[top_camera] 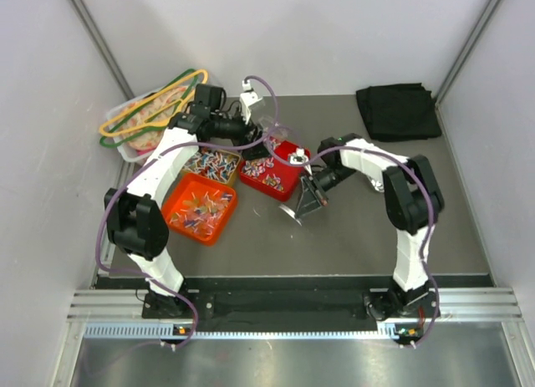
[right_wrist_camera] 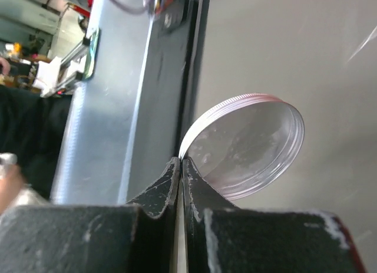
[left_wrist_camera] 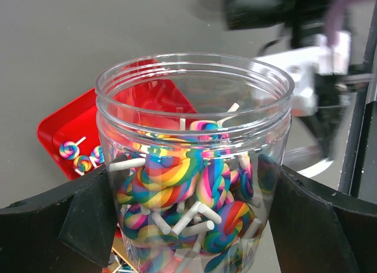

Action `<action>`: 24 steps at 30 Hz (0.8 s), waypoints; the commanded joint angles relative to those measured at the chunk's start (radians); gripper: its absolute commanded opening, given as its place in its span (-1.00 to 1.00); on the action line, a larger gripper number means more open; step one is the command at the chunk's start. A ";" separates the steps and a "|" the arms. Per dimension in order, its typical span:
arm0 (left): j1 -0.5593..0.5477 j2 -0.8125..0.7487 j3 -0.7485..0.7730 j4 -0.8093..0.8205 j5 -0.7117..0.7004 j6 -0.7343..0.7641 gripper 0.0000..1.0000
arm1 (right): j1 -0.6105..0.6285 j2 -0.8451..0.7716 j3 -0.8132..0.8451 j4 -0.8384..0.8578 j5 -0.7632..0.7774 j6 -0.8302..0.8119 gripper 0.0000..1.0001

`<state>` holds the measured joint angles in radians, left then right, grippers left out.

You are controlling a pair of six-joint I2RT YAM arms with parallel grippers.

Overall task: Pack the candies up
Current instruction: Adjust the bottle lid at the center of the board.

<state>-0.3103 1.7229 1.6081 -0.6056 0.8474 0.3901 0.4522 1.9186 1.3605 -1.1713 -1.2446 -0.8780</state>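
Observation:
My left gripper [left_wrist_camera: 194, 217] is shut on a clear open-topped jar [left_wrist_camera: 194, 108] and holds it upright, with one black finger [left_wrist_camera: 88, 220] on each side. The jar is filled with candies [left_wrist_camera: 171, 178]: rainbow swirl lollipops on white sticks. In the top view the jar [top_camera: 264, 116] hangs over the far end of the trays. More candies [top_camera: 199, 205] lie in the orange tray [top_camera: 177, 226] and the red tray [top_camera: 288, 189]. My right gripper [right_wrist_camera: 181, 162] is shut on the rim of a silver lid [right_wrist_camera: 247, 146], which it holds low over the table [top_camera: 291, 211].
A third tray of candies [top_camera: 213, 163] lies between the orange and red ones. A clear bin with coloured hangers [top_camera: 146, 115] stands at the back left. A black cloth [top_camera: 399, 111] lies at the back right. White walls close in both sides.

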 commanded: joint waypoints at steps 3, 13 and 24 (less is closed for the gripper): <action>0.004 -0.071 0.023 0.044 0.036 0.009 0.09 | -0.018 0.223 0.193 -0.441 -0.239 -0.348 -1.00; 0.017 -0.060 0.027 0.038 0.045 0.012 0.09 | -0.052 0.310 0.219 -0.438 -0.286 -0.337 -1.00; 0.017 -0.062 0.032 0.055 0.068 -0.005 0.08 | -0.121 0.287 0.134 -0.245 -0.257 -0.152 -1.00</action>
<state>-0.2958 1.7229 1.6077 -0.6060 0.8593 0.3939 0.3550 2.2253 1.5318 -1.3407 -1.4574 -1.1503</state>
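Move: I have the bottle lid pinched by its rim in my right hand. From that hand the candy jar is about 18 cm ahead, 7 cm to the left and some 11 cm higher; my left hand already holds it, right at its finger pads. The red tray is on the board below the jar, roughly 19 cm ahead of my right hand, 7 cm left and 12 cm down. The orange tray lies 9 cm ahead, 27 cm left and equally low. My right hand keeps the lid's rim pinched in its shut fingers and carries it forward about 5 cm towards the jar, first veering a little left and sinking 2–3 cm, then easing on forward and slightly back right. Meanwhile my wrist rolls some 10 degrees, lifting the left-pointing fingertips. My left hand stays put with the jar gripped. ##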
